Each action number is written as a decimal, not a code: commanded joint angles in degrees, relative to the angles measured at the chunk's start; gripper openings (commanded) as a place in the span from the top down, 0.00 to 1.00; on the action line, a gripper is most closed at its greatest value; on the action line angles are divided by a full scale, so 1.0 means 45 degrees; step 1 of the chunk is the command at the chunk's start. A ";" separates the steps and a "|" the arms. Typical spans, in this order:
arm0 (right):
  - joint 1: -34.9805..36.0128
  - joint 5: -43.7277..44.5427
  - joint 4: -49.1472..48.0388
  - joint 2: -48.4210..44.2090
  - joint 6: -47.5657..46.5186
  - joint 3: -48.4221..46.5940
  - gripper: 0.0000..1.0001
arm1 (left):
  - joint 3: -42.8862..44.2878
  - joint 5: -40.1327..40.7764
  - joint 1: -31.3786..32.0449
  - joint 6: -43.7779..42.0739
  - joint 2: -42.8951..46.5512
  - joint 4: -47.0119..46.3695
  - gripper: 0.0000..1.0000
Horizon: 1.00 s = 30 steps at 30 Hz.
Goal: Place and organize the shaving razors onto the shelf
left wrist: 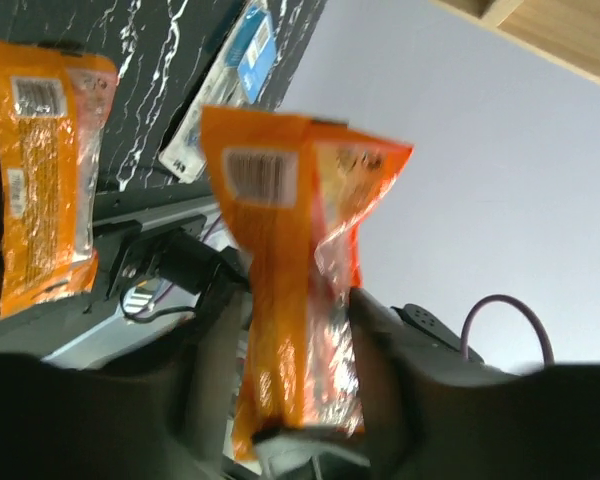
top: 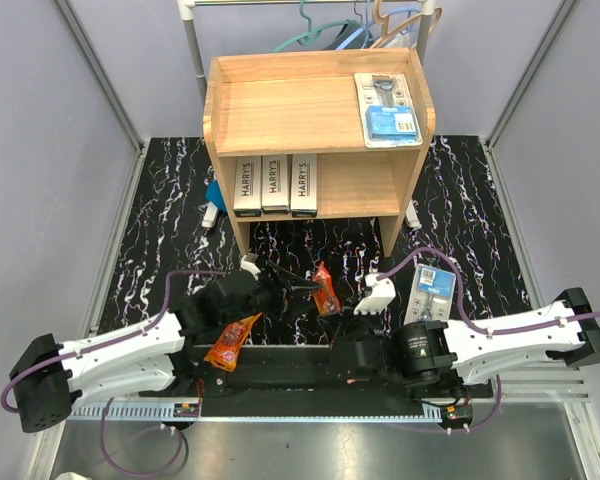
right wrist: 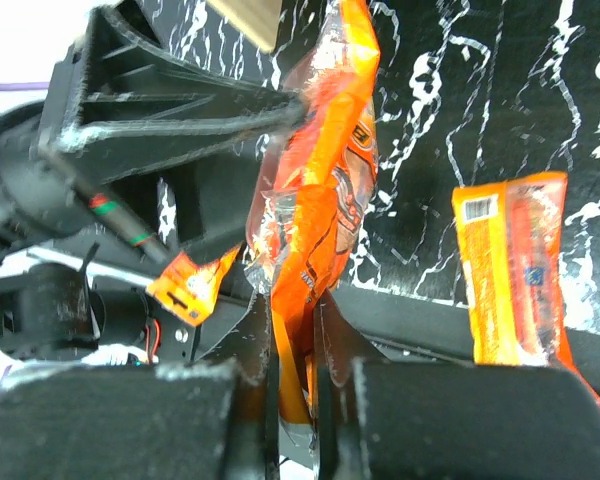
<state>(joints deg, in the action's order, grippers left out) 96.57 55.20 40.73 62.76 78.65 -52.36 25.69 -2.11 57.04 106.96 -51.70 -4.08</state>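
One orange packet (top: 325, 288) hangs upright above the mat between both arms. My right gripper (top: 340, 316) is shut on its lower end (right wrist: 292, 320). My left gripper (top: 305, 288) is open, and the same packet (left wrist: 300, 270) stands between its fingers (left wrist: 380, 370). A second orange packet (top: 230, 345) lies by the left arm. Another orange packet (right wrist: 515, 280) lies flat on the mat. The wooden shelf (top: 280, 100) holds three Harry's boxes (top: 275, 185) on its lower tier and a blister pack (top: 388, 108) on top. A second blister pack (top: 432, 290) lies on the mat.
A metal clothes rail with hangers (top: 365, 35) stands behind the shelf. The black marbled mat (top: 170, 210) is fenced by grey walls left and right. A small blue object (top: 213, 192) and a white plug (top: 210, 215) lie left of the shelf.
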 commanded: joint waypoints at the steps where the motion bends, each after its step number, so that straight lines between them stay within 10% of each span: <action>1: -0.0133 0.0995 0.0304 -0.0490 0.0334 0.0092 1.00 | 0.0891 -0.0061 0.0080 -0.1715 0.0881 0.1606 0.30; 4: -0.0133 0.0956 0.0285 -0.0490 0.0373 0.0131 1.00 | 0.1281 0.0427 -0.0018 -0.2358 0.1622 0.3381 0.01; 23: -0.0152 0.0839 -0.0438 -0.1056 -0.0368 0.0425 1.00 | 0.9404 0.6755 -0.0682 -0.9177 0.0281 1.6443 0.01; 30: -0.0133 0.1287 -0.0925 -0.1661 -0.1713 -0.0376 1.00 | 0.9936 0.7754 -0.0682 -0.9434 -0.0250 1.7820 0.01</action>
<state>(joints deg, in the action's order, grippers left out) 96.01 56.18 39.57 58.04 75.50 -50.30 69.89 27.14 54.11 67.05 -53.80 69.43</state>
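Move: The left hand's half-open fingers are at the raised orange pack, whose middle is about 2 cm to their right; the next orange pack lies on the table roughly 18 cm left, 5 cm back and 16 cm below. From the right hand, already gripping its near end, the raised pack's middle is about 6 cm ahead and 2 cm left, and another tabled pack is some 4 cm right, level fore and aft, and 15 cm below. The right hand keeps its pinch on the near end of the orange pack and holds almost still, while the left fingers spread from half open to fully wide and come free of it. The left hand then pulls away about 16 cm to the left, rising some 7 cm before dipping slightly, its wrist rolling nearly 60 degrees so the fingers swing down from pointing right. ##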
